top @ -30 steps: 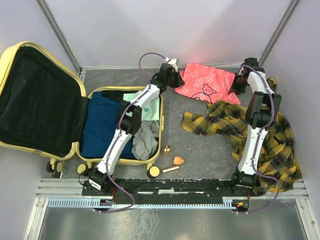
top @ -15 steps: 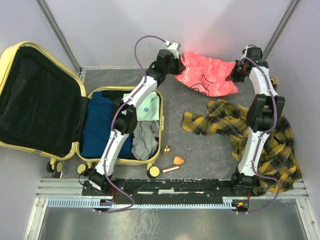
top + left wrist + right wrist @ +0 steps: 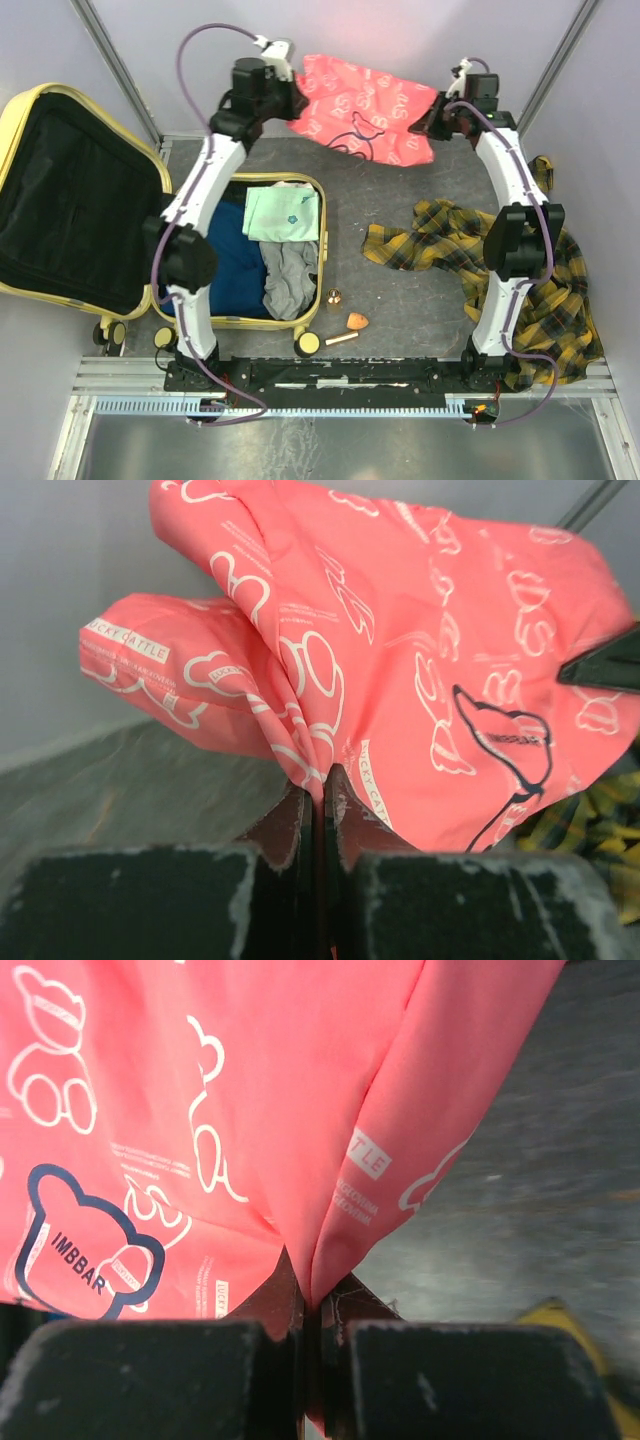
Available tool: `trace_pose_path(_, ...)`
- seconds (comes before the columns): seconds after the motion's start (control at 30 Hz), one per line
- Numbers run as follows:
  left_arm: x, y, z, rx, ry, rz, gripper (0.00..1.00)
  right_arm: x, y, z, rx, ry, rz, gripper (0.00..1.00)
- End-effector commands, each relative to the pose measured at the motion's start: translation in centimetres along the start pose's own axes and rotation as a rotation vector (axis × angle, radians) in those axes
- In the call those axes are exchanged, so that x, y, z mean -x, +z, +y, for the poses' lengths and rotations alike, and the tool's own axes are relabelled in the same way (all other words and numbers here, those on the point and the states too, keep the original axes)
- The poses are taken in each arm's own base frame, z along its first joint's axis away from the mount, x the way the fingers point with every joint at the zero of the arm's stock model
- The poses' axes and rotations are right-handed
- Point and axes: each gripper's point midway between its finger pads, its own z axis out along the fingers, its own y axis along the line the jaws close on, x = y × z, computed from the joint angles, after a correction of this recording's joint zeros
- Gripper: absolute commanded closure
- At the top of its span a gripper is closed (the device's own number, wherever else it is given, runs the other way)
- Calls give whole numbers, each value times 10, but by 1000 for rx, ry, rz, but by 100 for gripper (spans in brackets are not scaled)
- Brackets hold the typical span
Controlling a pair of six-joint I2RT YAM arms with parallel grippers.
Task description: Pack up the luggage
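Note:
The pale yellow luggage lies open at the left, its black-lined lid up, with blue, mint and grey clothes in its tray. A pink printed garment hangs stretched in the air above the back of the table. My left gripper is shut on its left edge, and my right gripper is shut on its right edge. In the left wrist view the pink garment rises from the closed left gripper. In the right wrist view the pink garment is pinched in the right gripper.
A yellow plaid shirt is spread over the right side of the table, round the right arm's base. A small brass cup, an orange wedge and a short stick lie near the front, beside the luggage's wheel.
Both grippers have risen and moved left with the pink garment, lifting it off the table and stretching it between them. The right gripper closed on it.

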Motion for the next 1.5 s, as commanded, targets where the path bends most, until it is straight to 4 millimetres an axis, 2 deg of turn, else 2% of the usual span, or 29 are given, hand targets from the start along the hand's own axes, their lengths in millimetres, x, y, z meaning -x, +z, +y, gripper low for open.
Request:
trace_pose_path(0.0, 29, -92, 45, 100, 97, -16, 97, 0, -28, 105, 203, -74, -68, 98)
trace_pose_path(0.03, 24, -113, 53, 117, 100, -2, 97, -11, -27, 120, 226, -82, -51, 98)
trace_pose_path(0.2, -7, -196, 98, 229, 58, 79, 97, -73, -27, 193, 324, -163, 20, 98)
trace_pose_path(0.33, -33, -257, 121, 315, 55, 138, 97, -130, -37, 244, 413, -255, 96, 98)
trace_pose_path(0.4, -44, -287, 122, 349, 81, 160, 97, -159, -40, 261, 447, -305, 133, 98)
trace_pose_path(0.5, -76, -321, 132, 414, 83, 238, 97, -204, -40, 281, 491, -366, 178, 98)
trace_pose_path(0.57, -95, -340, 140, 458, 81, 296, 97, -235, -38, 290, 511, -395, 219, 98)
trace_pose_path(0.67, -125, -360, 148, 484, 70, 380, 97, -280, -31, 300, 535, -420, 281, 98)
trace_pose_path(0.83, -181, -371, 168, 512, 71, 504, 97, -339, -16, 296, 536, -486, 332, 98)
trace_pose_path(0.97, -211, -360, 185, 511, 38, 536, 97, -376, 4, 270, 483, -518, 369, 98)
trace_pose_path(1.07, -231, -349, 189, 467, -14, 566, 97, -388, 7, 250, 433, -512, 397, 99)
trace_pose_path(1.2, -248, -345, 196, 432, -41, 610, 97, -401, -19, 239, 464, -512, 436, 98)
trace_pose_path(1.33, -260, -360, 198, 418, -49, 661, 97, -402, -44, 231, 479, -534, 443, 98)
trace_pose_path(1.4, -263, -370, 196, 417, -64, 671, 97, -402, -47, 225, 460, -541, 447, 98)
trace_pose_path(1.47, -270, -375, 194, 418, -69, 679, 97, -400, -42, 219, 427, -550, 432, 98)
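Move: The luggage's open base, where the stretched pink cloth is bound, has its middle about 23 cm back, 16 left and 26 below the left hand. From the right hand it is some 26 cm back, 48 left and 16 below. Inside, the mint cloth lies about 11 cm right of that middle and 11 farther out; the grey clothes lie 13 right and 9 nearer the bases. Still pinching the pink cloth, both hands sweep about 35 cm left, 30 back, then down over the suitcase. ##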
